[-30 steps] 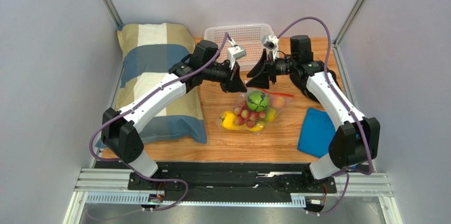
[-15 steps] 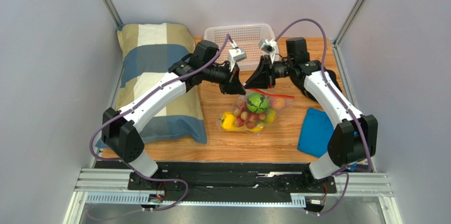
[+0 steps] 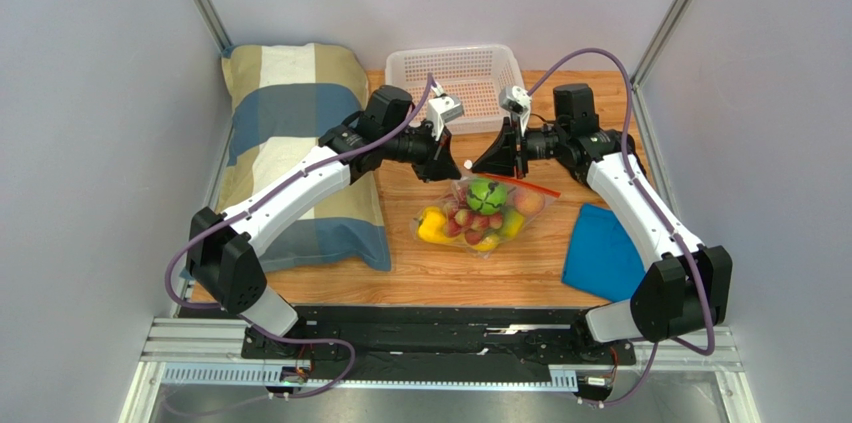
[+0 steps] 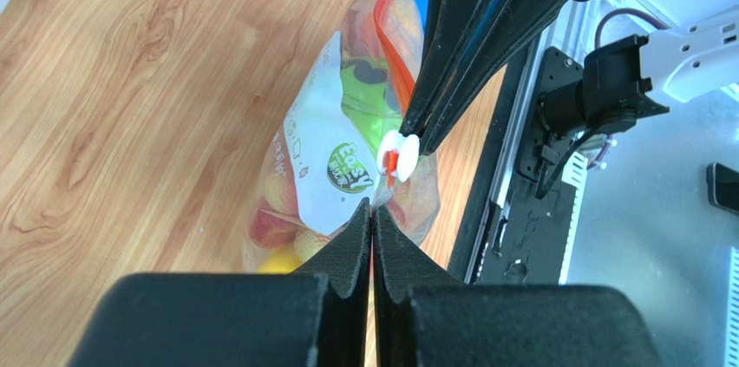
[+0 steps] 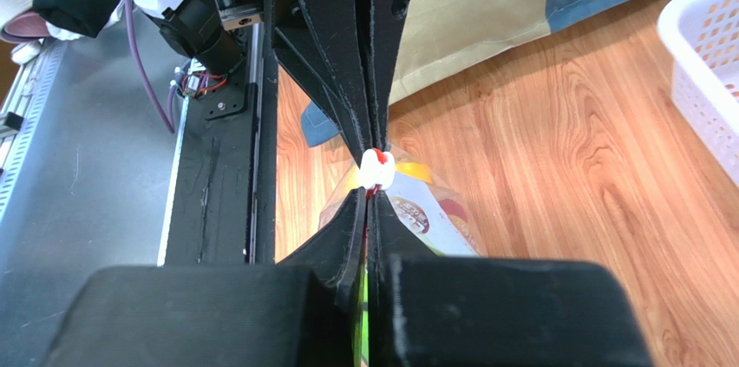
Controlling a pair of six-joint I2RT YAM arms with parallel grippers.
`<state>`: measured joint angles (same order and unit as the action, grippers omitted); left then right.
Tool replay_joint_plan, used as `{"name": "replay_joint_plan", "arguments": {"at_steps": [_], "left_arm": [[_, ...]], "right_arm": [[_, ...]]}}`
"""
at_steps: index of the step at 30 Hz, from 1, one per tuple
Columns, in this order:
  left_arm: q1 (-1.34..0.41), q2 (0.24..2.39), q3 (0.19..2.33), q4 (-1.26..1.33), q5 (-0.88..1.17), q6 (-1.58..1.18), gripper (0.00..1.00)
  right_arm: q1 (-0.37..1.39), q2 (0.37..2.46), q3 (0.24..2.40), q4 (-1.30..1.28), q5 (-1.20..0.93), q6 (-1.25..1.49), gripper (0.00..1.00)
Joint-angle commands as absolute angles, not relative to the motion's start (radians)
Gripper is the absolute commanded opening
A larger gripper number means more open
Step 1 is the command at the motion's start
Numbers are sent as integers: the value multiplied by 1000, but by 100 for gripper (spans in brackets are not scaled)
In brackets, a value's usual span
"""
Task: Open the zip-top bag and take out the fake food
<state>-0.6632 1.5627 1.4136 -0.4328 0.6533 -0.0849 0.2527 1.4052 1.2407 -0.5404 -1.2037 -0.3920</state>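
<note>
The zip-top bag [image 3: 480, 215] lies on the wooden table, clear with a red-orange zip strip [image 3: 535, 186]. Inside it is the fake food: a green ball [image 3: 486, 195], a yellow pepper [image 3: 432, 226], red berries [image 3: 464, 220] and a peach [image 3: 527, 201]. My left gripper [image 3: 455, 171] and right gripper [image 3: 479, 167] meet tip to tip at the bag's raised far-left corner. The left gripper [image 4: 371, 207] is shut on the bag's edge [image 4: 334, 146]. The right gripper [image 5: 368, 197] is shut on the zip strip just behind the white slider [image 5: 376, 169], which also shows in the left wrist view [image 4: 395, 157].
A white perforated basket [image 3: 455, 68] stands at the back of the table. A striped pillow [image 3: 290, 143] lies to the left, under the left arm. A blue cloth [image 3: 600, 248] lies to the right of the bag.
The right arm has swung outward to the right and its gripper has dropped slightly toward the bag's corner. The left gripper has stayed at the corner, and the bag has shifted a little.
</note>
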Motion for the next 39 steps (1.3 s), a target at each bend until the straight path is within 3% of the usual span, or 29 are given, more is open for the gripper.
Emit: {"name": "replay_joint_plan", "arguments": {"at_steps": [1,5,8,9,12,21,28,31,32,33,39], "left_arm": [[-658,1502,1408,-370,611,-95,0],[-658,1525,1423,-357,736,-107,0],[-658,1555,1434,-338,868,-132,19],[-661,1557,1428,-327,883,-143,32],[-660,1560,1405,-302,891,-146,43],[-660,1592,1330,-114,858,-206,48],[-661,1501,1328,-182,732,-144,48],[-661,1415,1306,-239,672,-120,58],[-660,1392,1293,-238,654,-118,69],[-660,1366,1270,-238,634,-115,72],[-647,1426,1258,-273,612,-101,99]], "right_arm": [[242,1367,1230,-512,-1200,-400,0],[244,1348,1198,-479,-1213,-371,0],[242,1358,1201,-437,-1229,-328,0],[244,1361,1210,-436,-1229,-328,0],[244,1364,1224,-436,-1235,-319,0],[244,1381,1247,-382,-1269,-245,0],[244,1381,1262,-379,-1272,-232,0],[244,1384,1255,-380,-1273,-236,0],[244,1382,1253,-379,-1275,-238,0],[244,1385,1253,-379,-1275,-238,0],[244,1393,1262,-380,-1287,-238,0]]}}
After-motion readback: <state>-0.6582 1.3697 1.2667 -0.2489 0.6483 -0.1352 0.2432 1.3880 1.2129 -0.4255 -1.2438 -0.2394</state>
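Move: Roughly 2 cm ahead of the left hand, 2 cm to its right and level with it sits the white zip slider. From the right hand the slider is about 1 cm ahead and 2 cm left, at the same height. Inside the hanging bag the watermelon lies some 4 cm back, 5 cm right and 8 cm below the left hand, the yellow pepper 10 cm back, 5 cm left and 17 cm below; the white basket stands about 20 cm ahead, 1 cm left and 20 cm below. Letting go of the bag film beside the slider, the left hand opens halfway as it backs off up and rearward about 2 cm, dips again slightly to the right, then climbs nearly 5 cm and swings left, its fingers spreading wide and tilting some 10 degrees less downward. The right hand stays almost in place and keeps its shut pinch at the slider end. ##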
